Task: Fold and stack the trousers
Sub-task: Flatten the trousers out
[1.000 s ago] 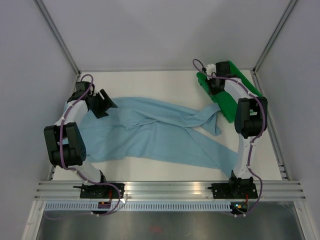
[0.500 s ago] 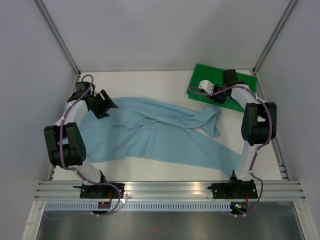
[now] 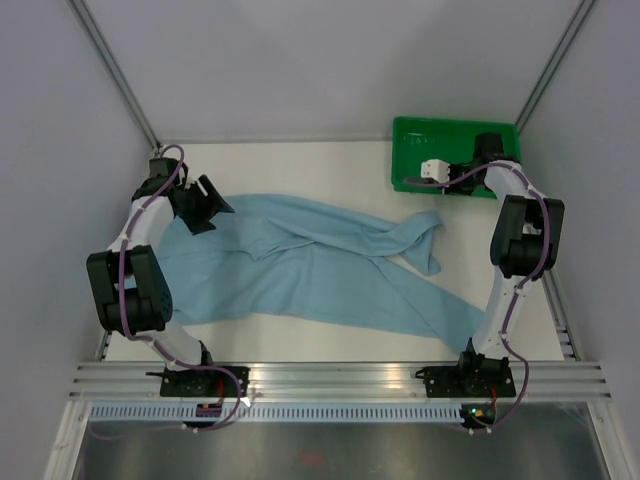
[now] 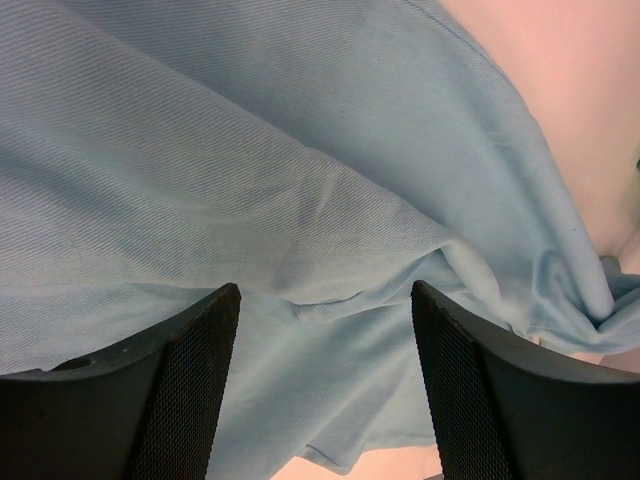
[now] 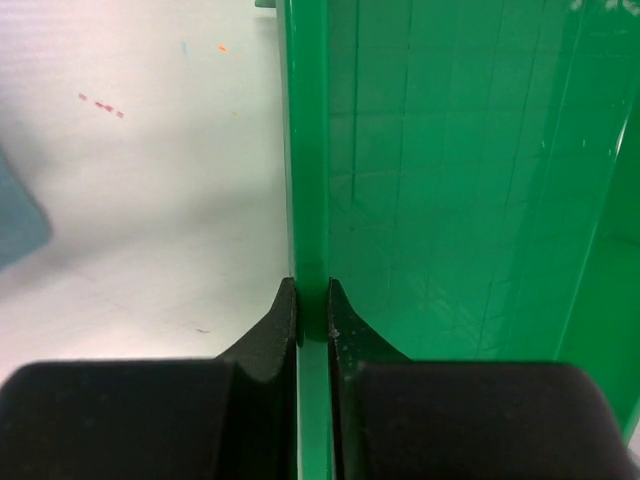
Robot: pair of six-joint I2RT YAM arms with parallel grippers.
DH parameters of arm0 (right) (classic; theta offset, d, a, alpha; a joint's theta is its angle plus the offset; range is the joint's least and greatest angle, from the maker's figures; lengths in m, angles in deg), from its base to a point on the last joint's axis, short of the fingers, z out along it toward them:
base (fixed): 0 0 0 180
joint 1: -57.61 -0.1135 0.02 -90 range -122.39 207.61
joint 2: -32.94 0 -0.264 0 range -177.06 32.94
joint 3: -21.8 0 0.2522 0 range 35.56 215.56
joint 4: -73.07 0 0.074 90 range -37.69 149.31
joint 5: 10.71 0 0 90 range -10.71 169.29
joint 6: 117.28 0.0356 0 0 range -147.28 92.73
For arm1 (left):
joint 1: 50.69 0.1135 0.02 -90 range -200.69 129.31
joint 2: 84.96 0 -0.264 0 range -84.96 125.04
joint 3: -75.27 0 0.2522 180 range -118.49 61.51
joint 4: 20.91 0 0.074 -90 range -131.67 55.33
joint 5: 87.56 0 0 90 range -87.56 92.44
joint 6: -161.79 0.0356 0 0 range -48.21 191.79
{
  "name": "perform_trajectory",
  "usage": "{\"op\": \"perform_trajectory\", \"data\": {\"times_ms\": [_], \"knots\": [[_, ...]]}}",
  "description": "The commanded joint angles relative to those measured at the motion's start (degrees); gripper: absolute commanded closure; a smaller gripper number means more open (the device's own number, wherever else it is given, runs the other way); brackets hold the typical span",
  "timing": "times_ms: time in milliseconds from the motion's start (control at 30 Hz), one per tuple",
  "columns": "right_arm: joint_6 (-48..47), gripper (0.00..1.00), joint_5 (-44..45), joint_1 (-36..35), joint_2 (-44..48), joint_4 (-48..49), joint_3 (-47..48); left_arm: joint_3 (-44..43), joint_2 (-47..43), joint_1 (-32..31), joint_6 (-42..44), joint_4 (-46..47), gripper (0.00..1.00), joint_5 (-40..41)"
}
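Observation:
The light sky-blue trousers (image 3: 320, 265) lie spread and rumpled across the table, their legs running toward the right. My left gripper (image 3: 212, 205) hovers open over their left end. In the left wrist view its fingers frame creased blue cloth (image 4: 250, 150), and the left gripper (image 4: 322, 288) holds nothing. My right gripper (image 3: 440, 185) is at the back right, shut on the near rim of the green tray (image 3: 420, 135). In the right wrist view the right gripper (image 5: 312, 300) pinches the tray's rim (image 5: 305, 150) between both jaws.
The green tray sits square in the back right corner, close to the frame posts and walls. One trouser leg end (image 3: 430, 235) lies just in front of it. Bare white table (image 5: 150, 200) shows left of the rim.
My right gripper has swung the green tray from a slanted position to square against the back right corner. The left arm and the trousers have barely moved.

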Motion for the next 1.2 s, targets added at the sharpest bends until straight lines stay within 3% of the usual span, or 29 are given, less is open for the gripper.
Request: {"op": "perform_trajectory", "data": {"times_ms": [0, 167, 200, 233, 333, 433, 467, 533, 667, 767, 800, 900, 933, 967, 1067, 1133, 1167], "knots": [[-7.98, 0.82, -4.35, 1.15, -1.97, 2.15, 3.13, -2.58, 0.27, 0.06, 0.22, -1.81, 0.25, 1.73], [-5.09, 0.74, -5.05, 1.15, -2.33, 3.47, 2.26, -3.63, 0.54, 0.06, 0.74, -3.04, 0.25, 2.43], [-4.39, 0.22, -5.14, 1.15, -1.98, 3.38, 1.99, -3.72, 0.62, 0.06, 0.74, -3.04, 0.25, 2.34], [-2.64, 0.02, -5.05, 1.15, -0.93, 4.51, 1.55, -3.64, 0.62, 0.06, 0.74, -3.04, 0.25, 2.26], [3.59, 0.02, -5.58, 1.24, 1.97, 8.28, 1.11, -3.37, 0.45, 0.06, 0.66, -2.78, 0.25, 1.91], [22.19, 0.02, -5.67, 1.15, 5.83, 17.56, 3.65, -2.76, 0.27, 0.15, 0.57, -2.17, 0.25, 0.59], [37.91, 0.02, -2.45, 1.15, 6.89, 21.79, 5.14, -2.76, 0.27, 0.06, 0.57, -2.16, 0.25, 0.41], [51.37, 0.02, 4.83, 1.06, 8.83, 29.65, 7.95, -2.67, -0.16, 0.06, 0.83, -1.99, 0.25, 0.23], [74.99, 0.02, 9.97, 0.98, 14.7, 26.42, 20.06, -2.06, -1.83, 0.06, 2.58, -1.37, 0.25, 0.67], [89.71, 0.02, 13.75, 1.06, 19.88, 19.74, 22.47, -1.18, -4.03, -0.03, 3.73, -0.58, 0.25, 0.94], [99.76, 0.02, 13.93, 0.98, 21.74, 17.73, 20.73, -0.91, -4.73, -0.11, 4.43, -0.49, 0.25, 0.94], [112.04, 0.02, 12.45, 0.36, 30.24, 15.43, 7.66, -0.47, -7.72, -0.55, 5.84, -0.49, 0.25, 1.28], [118.51, 0.02, 15.48, 0.1, 32.63, 14.03, 3.79, -0.47, -9.03, -0.82, 6.02, -0.75, 0.25, 1.72], [121.28, 0.02, 16.82, -0.17, 34.83, 12.62, -4.26, -0.39, -9.74, -1.69, 6.19, -0.84, 0.25, 1.9], [129.11, 0.02, 26.49, -0.17, 41.87, 2.0, -16.79, -0.73, -11.85, -3.62, 6.28, -1.37, 0.25, 1.73], [132.97, 0.02, 29.47, -0.17, 47.99, 0.66, -23.9, -1.35, -12.56, -4.59, 6.11, -1.9, 0.25, 1.12], [139.95, 0.02, 29.23, -0.17, 50.56, 1.79, -31.86, -1.44, -13.43, -5.56, 6.02, -2.07, 0.25, 0.85]]}}
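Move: The right hand already pinches the near rim of the green box, whose middle lies about 8 cm ahead, 6 cm to its left and 3 cm below. From there the trousers' folded right end is some 13 cm back, 13 cm left and 6 cm down. The open left hand hovers with the trousers' middle roughly 22 cm to its right, 11 cm back and 11 cm below; the green box's middle is about 58 cm right and 14 cm ahead of it. The right hand, still pinching the near rim, eases the green box forward by about 1.5 cm, opens wide to let go of it, then shoots up nearly 40 cm, first forward over the box, before swinging back towards the base and sinking again by some 13 cm, turning strongly clockwise and rolling its left side up as it goes. The left hand stays open above the trousers and, near the end, lifts about 6 cm away from them, drifting slightly right. ##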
